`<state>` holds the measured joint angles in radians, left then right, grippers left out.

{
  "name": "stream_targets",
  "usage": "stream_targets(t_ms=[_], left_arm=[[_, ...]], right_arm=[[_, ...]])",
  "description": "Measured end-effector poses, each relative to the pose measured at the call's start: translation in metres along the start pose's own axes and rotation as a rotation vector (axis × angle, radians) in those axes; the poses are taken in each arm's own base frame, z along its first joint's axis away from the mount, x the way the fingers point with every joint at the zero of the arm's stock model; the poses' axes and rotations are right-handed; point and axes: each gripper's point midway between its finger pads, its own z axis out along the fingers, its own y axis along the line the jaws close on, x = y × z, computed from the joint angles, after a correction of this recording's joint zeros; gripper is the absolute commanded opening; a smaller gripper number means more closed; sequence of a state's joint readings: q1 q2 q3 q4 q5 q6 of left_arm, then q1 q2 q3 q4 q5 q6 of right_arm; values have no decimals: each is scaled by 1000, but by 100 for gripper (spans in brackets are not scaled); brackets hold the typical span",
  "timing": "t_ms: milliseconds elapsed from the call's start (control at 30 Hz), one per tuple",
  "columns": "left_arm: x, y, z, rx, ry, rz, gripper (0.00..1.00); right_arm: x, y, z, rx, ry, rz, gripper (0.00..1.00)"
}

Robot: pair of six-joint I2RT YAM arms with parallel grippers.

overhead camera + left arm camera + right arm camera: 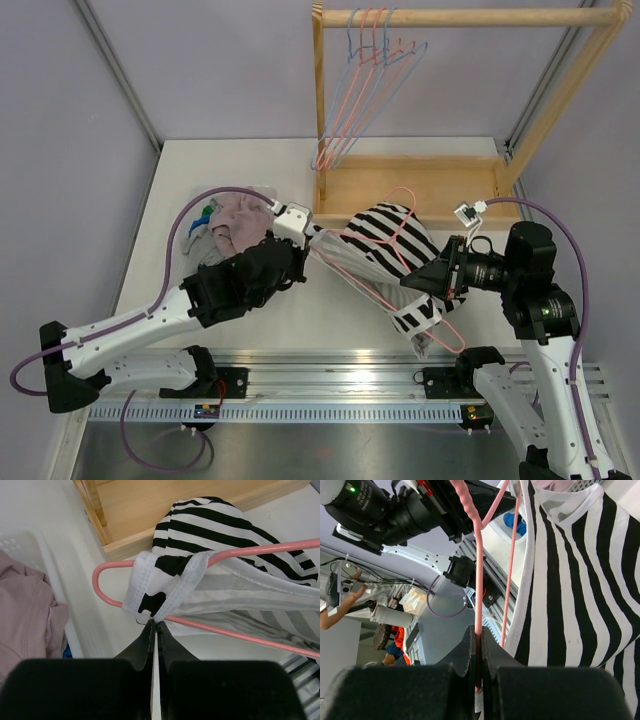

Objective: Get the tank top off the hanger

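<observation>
The black-and-white striped tank top (pixel 383 232) is held up over mid-table on a pink wire hanger (pixel 400 243). My left gripper (pixel 313 240) is shut on the top's white strap edge at its left end. In the left wrist view the fingertips (pixel 155 624) pinch the bunched strap (pixel 165 582) just below the hanger's pink bend (pixel 102 572). My right gripper (pixel 416 283) is shut on the hanger wire at the top's right side. In the right wrist view the wire (pixel 479 570) runs straight into the closed gripper (pixel 479 636), with the striped cloth (pixel 580 580) to the right.
A wooden clothes rack (pixel 420 185) stands behind the top, with several pink and blue hangers (pixel 365 60) on its rail. A white basket (pixel 205 215) of clothes, a pink garment (pixel 238 218) on top, sits at the left. A metal rail (pixel 330 375) runs along the near edge.
</observation>
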<state>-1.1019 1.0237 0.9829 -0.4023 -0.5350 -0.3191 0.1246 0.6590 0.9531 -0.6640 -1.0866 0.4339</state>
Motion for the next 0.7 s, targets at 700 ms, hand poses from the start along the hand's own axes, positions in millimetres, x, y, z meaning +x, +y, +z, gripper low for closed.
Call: stream_targets(t_ms=[700], left_arm=[[-21, 96, -35, -345, -69, -280, 0]], right_arm=[[31, 16, -6, -45, 128, -310, 0]])
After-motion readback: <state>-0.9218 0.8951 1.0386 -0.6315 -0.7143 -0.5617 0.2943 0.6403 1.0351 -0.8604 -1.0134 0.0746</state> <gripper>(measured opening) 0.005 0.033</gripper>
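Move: The tank top's strap is already pinched in the left fingers, at the pink hanger's left end; the tip sticks out about 4 cm ahead and 2 cm to the left of that hand. From that hand, the laundry basket is roughly 19 cm left, 10 cm ahead and 20 cm below, and the wooden rack base some 27 cm ahead, 24 cm right and 22 cm below. The right hand keeps the hanger; the strap is about 20 cm left of it, 9 cm ahead and somewhat lower. The pinched strap is pulled leftward past the hanger's left tip, the left hand carrying it about 10 cm towards the basket side, slightly forward and, late on, up, while turning some 25 degrees counter-clockwise with fingers kept shut. The right hand holds the hanger, dips about 2 cm, then draws back 3 cm and partly rises again, tilting as it goes. ##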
